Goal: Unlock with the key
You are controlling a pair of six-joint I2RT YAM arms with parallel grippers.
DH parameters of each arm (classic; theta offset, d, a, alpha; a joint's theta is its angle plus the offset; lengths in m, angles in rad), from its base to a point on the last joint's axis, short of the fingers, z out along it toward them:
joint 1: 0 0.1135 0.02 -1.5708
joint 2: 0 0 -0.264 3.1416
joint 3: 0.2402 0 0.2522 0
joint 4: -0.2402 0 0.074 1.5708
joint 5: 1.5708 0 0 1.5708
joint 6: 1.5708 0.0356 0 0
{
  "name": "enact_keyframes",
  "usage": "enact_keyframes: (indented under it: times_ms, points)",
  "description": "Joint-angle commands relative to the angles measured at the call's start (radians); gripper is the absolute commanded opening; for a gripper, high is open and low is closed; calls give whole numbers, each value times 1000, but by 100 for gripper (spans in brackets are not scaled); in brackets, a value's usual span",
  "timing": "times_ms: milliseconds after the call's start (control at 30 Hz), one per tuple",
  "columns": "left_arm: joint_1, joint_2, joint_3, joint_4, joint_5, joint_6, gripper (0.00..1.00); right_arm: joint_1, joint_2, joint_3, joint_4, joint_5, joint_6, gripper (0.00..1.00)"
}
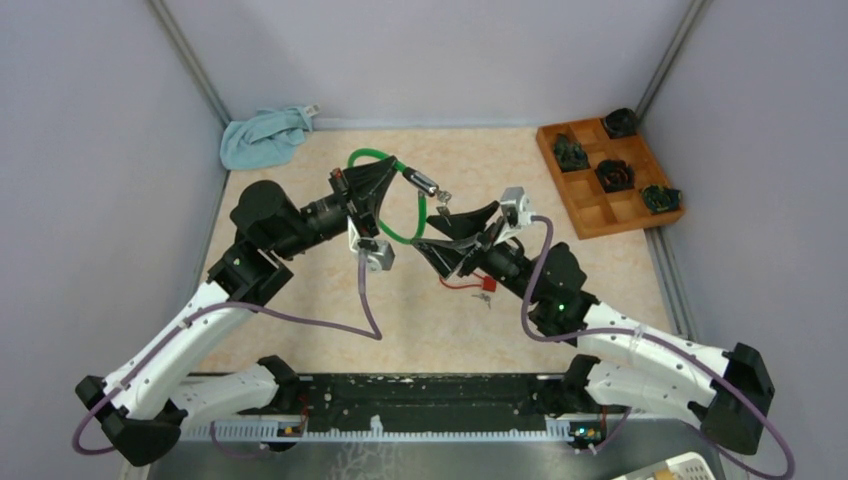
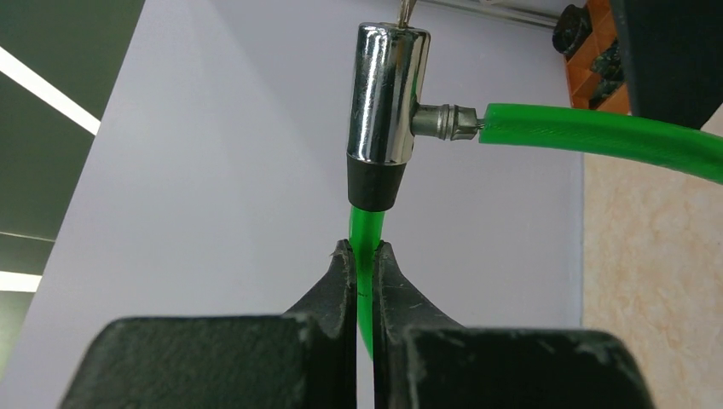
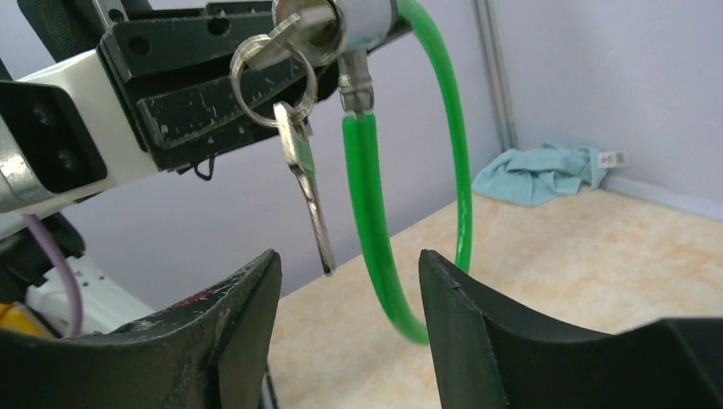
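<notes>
A green cable lock (image 1: 418, 215) hangs in the air above the table. My left gripper (image 1: 395, 170) is shut on the cable (image 2: 367, 230) just below the chrome lock cylinder (image 2: 388, 94). A key (image 3: 294, 34) sits in the end of the cylinder (image 3: 362, 17), and from its ring (image 3: 273, 77) a second key (image 3: 309, 192) dangles. My right gripper (image 3: 348, 260) is open just short of the dangling key and the cable loop (image 3: 368, 221), touching neither. Seen from above, the right gripper (image 1: 432, 232) stands below the cylinder (image 1: 421, 183).
A small red item with a cord (image 1: 472, 285) lies on the table under the right wrist. A blue cloth (image 1: 262, 137) is bunched in the back left corner. A wooden compartment tray (image 1: 590, 215) holding dark objects stands at the back right.
</notes>
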Motion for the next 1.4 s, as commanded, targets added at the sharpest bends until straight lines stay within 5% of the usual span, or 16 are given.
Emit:
enact_keyframes:
  times_ms: [0,233,533,700,800,1000,1167,1367]
  points:
    - [-5,-16,33,27,-18,-40,0,59,47,68,186,132,-155,55]
    - [-5,10,77,29,-95,-151,0,102,62,13,247,224,-197,0]
    - [-5,72,181,86,-276,-368,0,121,-58,-136,182,315,-166,0]
    - [-5,31,164,4,-112,-427,0,122,-104,-122,108,308,-197,0]
    - [-5,-15,128,-85,79,-464,12,121,-124,-58,14,284,-251,0]
    - [-5,-22,134,-259,215,-434,18,122,-141,23,-114,259,-310,0]
    - [-5,-15,158,-363,282,-395,59,121,-143,55,-200,194,-377,0]
    - [-1,48,270,-550,296,-393,62,121,-175,84,-339,146,-445,0]
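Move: The right hand, open, has the green cable hanging between its fingers; the stretch it will pinch, below the lock's side fitting, is about 2 cm ahead, 1 cm left and 2 cm up. The metal lock is roughly 7 cm ahead and 8 cm up, not to either side; the loose key hangs about 5 cm ahead, 3 cm right and 6 cm up. From the left hand, still pinching the cable behind the lock, that stretch is some 8 cm back, 4 cm right and 7 cm below. Forward and up about 2 cm, the right hand shuts on the hanging green cable below the lock's fitting, draws it about 4 cm to the right, then sinks some 6 cm with fingers tipping down, keeping its pinch. The left first dips forward, right and down with it, tipping about 30 degrees, then opens wide and backs off about 6 cm towards the base, letting go of the cable behind the lock. ##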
